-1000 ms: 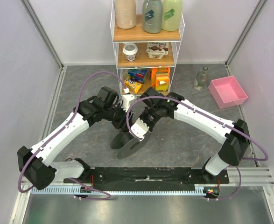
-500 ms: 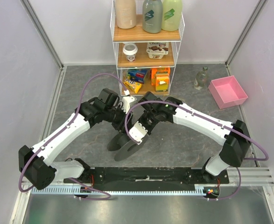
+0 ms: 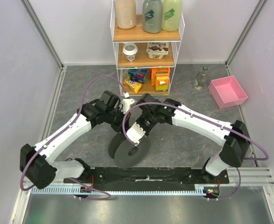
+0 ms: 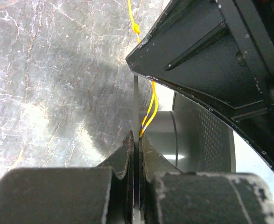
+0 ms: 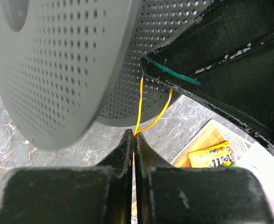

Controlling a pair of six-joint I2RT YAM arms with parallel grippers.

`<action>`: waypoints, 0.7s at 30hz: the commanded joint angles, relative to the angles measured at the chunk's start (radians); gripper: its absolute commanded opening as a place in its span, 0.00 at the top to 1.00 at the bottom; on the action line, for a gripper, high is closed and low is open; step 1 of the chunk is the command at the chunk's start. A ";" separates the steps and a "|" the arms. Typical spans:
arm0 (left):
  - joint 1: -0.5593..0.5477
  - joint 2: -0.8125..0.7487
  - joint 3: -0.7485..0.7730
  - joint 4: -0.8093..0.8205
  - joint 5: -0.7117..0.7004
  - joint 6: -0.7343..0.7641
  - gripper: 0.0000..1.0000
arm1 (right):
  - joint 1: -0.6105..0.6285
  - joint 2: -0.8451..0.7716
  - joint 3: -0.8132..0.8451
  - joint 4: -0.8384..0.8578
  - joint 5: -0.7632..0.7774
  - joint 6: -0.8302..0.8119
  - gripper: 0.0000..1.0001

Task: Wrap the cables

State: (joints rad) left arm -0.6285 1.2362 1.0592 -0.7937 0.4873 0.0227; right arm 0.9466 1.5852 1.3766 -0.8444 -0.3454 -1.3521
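Note:
A dark grey round spool stands tilted on the floor between the two arms. In the left wrist view its thin flange shows edge-on, and my left gripper is shut on that edge. The fine yellow cable runs down to those jaw tips beside the flange, in front of the spool's core. My right gripper is shut on the yellow cable, which loops up toward the perforated flange and the other gripper's black body. From above, both grippers meet at the spool's far side.
A white wire shelf rack with bottles and snack packs stands at the back middle. A pink tray and a clear bottle sit at the back right. Grey walls close in both sides.
The left gripper has closed on the spool's flange. The spool has tipped from more upright to lying flatter and sits a little nearer. The right gripper stayed shut on the cable.

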 commanded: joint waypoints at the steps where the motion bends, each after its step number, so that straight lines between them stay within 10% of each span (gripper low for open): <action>1: 0.001 -0.006 0.008 0.008 0.013 -0.003 0.98 | 0.009 -0.008 -0.002 0.038 0.003 0.025 0.90; 6: 0.001 -0.044 0.013 0.007 0.010 -0.007 0.99 | -0.009 -0.031 -0.005 0.053 0.020 0.099 0.27; 13: 0.016 -0.115 0.007 0.001 0.008 0.017 0.98 | -0.242 -0.090 -0.031 0.065 -0.099 0.215 0.07; 21: 0.055 -0.113 0.041 -0.019 -0.020 0.080 0.98 | -0.540 -0.148 -0.148 0.068 -0.199 0.338 0.08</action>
State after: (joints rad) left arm -0.5858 1.1408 1.0573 -0.8165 0.4583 0.0444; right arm 0.5117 1.4700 1.2537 -0.7807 -0.4553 -1.1191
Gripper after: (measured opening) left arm 0.040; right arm 0.936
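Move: The right hand starts pinching the doubled cable beside the left; the loose run of cable it heads over lies about 15 cm to its right, 6 ahead and 14 below. The grey spool's middle is some 8 cm back, 5 left and 6 below; the orange boxes sit about 24 ahead and 11 right, 12 below. From the left hand, that loose run is roughly 21 cm right, 6 ahead and 14 below. The right hand opens wide and lets go of the doubled cable, then sweeps some 11 cm to the right and 8 cm forward, speeding up as it leaves the spool, turning about 30 degrees clockwise and tipping slightly down, to arrive open over the loose cable. The left hand keeps its fingers shut on the cable and the spool's flange edge, easing about 2 cm left and 2 cm up with both still held. ##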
